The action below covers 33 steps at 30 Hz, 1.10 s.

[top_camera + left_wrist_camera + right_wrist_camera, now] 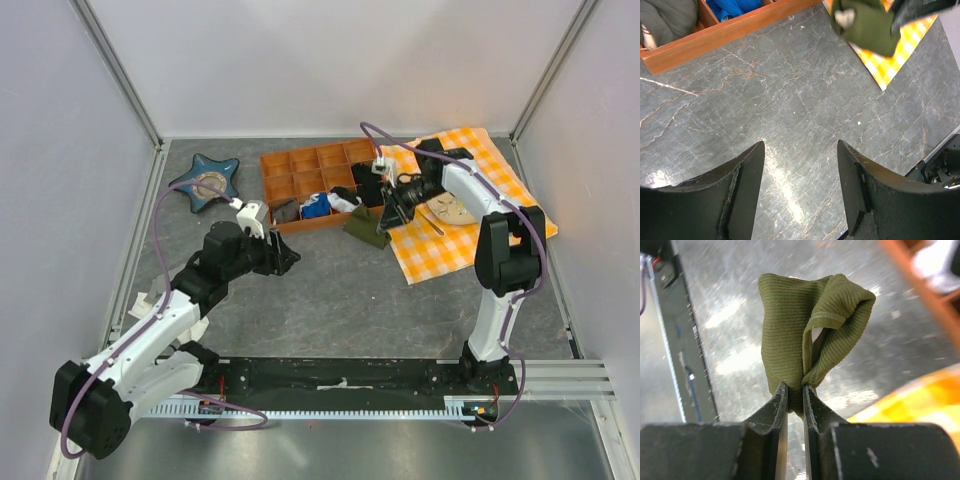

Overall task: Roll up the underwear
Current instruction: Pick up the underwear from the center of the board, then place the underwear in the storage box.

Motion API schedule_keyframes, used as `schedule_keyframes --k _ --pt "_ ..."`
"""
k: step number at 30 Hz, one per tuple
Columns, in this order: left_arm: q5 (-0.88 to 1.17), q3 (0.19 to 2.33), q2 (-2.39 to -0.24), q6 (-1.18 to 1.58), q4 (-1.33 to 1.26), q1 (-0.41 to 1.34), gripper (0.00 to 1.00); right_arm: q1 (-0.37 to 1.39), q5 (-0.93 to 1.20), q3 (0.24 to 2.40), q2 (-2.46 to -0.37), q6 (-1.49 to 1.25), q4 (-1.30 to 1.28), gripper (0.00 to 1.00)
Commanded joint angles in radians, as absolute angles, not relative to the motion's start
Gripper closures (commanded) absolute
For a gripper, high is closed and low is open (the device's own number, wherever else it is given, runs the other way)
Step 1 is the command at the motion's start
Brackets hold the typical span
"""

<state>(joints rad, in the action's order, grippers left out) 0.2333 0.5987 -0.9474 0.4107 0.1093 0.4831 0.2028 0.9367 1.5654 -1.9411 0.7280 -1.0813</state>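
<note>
The underwear [790, 325] is a bunched wad of olive-green ribbed cloth, and my right gripper [795, 388] is shut on its lower folds. From above, the underwear [365, 229] hangs at the right gripper [383, 216], just in front of the orange tray [312, 226] and beside the checked cloth. In the left wrist view the underwear [867, 25] shows at the top right, with a patch of cream-white on it. My left gripper [800, 146] stands open over bare grey table, nothing between its fingers. From above, the left gripper [289, 258] is left of the underwear and well apart from it.
The orange compartment tray [725, 34] holds small garments: a blue one [735, 7], a grey one [667, 20], plus black and white ones. An orange-and-white checked cloth [470, 215] lies at right with a round plate [452, 208] on it. A dark blue star-shaped dish [205, 182] sits at back left.
</note>
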Motion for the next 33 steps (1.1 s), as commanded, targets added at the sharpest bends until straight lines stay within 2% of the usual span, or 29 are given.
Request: schedule_keyframes --k 1,9,14,22,33 --pt "0.196 0.632 -0.904 0.371 0.196 0.477 0.34 0.202 0.87 1.753 -1.985 0.478 -0.881 0.81" --pt "0.178 0.626 -0.92 0.379 0.195 0.476 0.34 0.238 0.675 2.118 -2.198 0.333 -0.746 0.81" --pt "0.152 0.626 -0.925 0.374 0.202 0.476 0.34 0.276 0.595 2.252 -2.31 0.304 -0.695 0.81" --pt "0.14 0.627 -0.956 0.367 0.195 0.474 0.34 0.327 0.486 2.318 -2.402 0.324 -0.666 0.81" --pt "0.15 0.629 -1.008 0.356 0.17 0.472 0.34 0.368 0.379 2.278 -2.433 0.459 -0.726 0.8"
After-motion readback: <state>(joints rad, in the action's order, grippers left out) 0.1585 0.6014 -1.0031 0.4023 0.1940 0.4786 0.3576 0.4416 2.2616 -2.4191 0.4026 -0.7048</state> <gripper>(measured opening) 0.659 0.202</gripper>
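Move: The underwear is already pinched in the right gripper. The middle compartment of the box's third column, where it is being taken, lies about 23 cm ahead of that hand, 11 cm to its left and 10 cm below. Of the right hand, the white and black clothes are some 16 cm ahead and 9 cm left, the black cloth 24 cm ahead and 4 cm left. From the left hand the compartment is roughly 30 cm ahead, 9 cm right and 13 cm lower. Keep the right fingers shut on the rolled underwear and carry it swiftly forward about 21 cm, off the open board and over the wooden box. Arch up some 4 cm on the way, then veer left about 5 cm while sinking 6 cm towards the empty compartment, wrist swinging clockwise so the fingers point more forward. Let the empty left hand sink about 3 cm, fingers still open. ##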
